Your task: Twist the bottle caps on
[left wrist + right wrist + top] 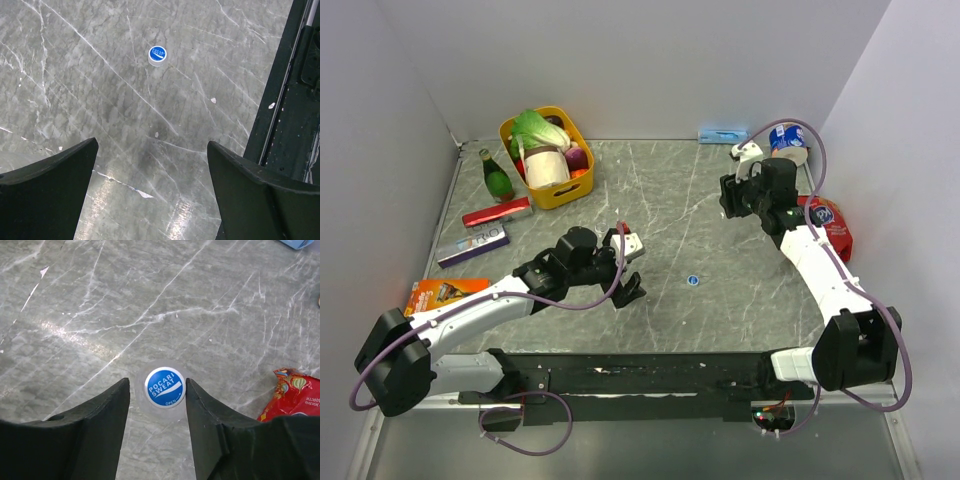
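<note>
In the right wrist view a blue bottle cap (165, 386) with white lettering sits on top of a clear bottle (161, 411), seen from straight above. My right gripper (157, 385) straddles it, open. The left finger stands apart from the cap and the right finger is right beside its edge. From above, the right gripper (732, 200) hangs at the back right and hides that bottle. A second blue cap (692, 281) (157, 55) lies loose mid-table. My left gripper (632, 268) (151, 145) hovers left of it, wide open and empty.
A yellow basket (556, 190) of groceries stands at the back left beside a green bottle (497, 176). Flat packets (472, 245) lie along the left side. A red snack bag (828, 222) (295, 395) lies to the right of the right gripper. A black rail (290, 100) runs along the near edge.
</note>
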`<state>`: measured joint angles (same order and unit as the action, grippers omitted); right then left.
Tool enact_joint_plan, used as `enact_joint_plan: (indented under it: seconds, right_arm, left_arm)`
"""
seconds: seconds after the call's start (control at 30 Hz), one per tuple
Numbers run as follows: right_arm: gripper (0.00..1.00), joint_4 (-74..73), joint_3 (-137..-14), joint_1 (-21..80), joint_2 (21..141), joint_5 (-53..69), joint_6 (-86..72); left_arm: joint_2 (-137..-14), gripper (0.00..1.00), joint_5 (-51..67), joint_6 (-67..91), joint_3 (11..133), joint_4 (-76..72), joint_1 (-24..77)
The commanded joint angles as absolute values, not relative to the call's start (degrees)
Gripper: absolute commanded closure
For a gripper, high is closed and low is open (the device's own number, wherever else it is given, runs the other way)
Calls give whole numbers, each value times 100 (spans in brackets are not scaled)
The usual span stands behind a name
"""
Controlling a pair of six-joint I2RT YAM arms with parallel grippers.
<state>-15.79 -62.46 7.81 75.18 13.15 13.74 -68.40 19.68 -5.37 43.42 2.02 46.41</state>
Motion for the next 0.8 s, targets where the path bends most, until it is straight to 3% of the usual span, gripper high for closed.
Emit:
enact_joint_plan:
  seconds: [0.0,0.33,0.63,0.67,0.77]
  right_arm:
    - [44,-1327,-6328,756,7532,1266,1327]
    - [40,-1327,-6398,747,7611,1178,1301]
    - [27,-1327,-6512,738,7725,1081,1301]
    - [17,-1327,-6539,747,7743,1072,1301]
    - [8,-1310,-6609,721,7796,1063,1283]
  left_arm:
    - [-6820,4,2127,-615,4605,114,4641]
    - [-6829,4,2153,-615,4553,53,4641]
    - [-6838,4,2153,-686,4544,79,4632]
    - [-6838,4,2171,-677,4544,97,4641]
    - [-6847,4,2188,-659,4553,97,4632]
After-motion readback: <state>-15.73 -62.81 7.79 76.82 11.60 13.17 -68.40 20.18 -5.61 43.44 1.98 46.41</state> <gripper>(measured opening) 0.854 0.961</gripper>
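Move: The capped bottle stands between the right hand's fingertips, its cap about level with them and already loosened from the grip; its middle lies about 1 cm ahead, level left to right, and some 10 cm below. The loose cap is roughly 16 cm back and 5 cm left, the blue pack about 19 cm straight ahead, and the red snack bag 25 cm right and 3 cm back, all some 20 cm below. From the left hand, the capped bottle is about 16 cm ahead, 20 cm right and 5 cm lower. Around the capped bottle's cap, the right hand spreads its fingers from a little over half open to nearly wide, slowly at first and then faster, taking the right-hand finger off the cap's side. Meanwhile it sinks about 1 cm, easing slightly forward, with almost no turn of the wrist. ##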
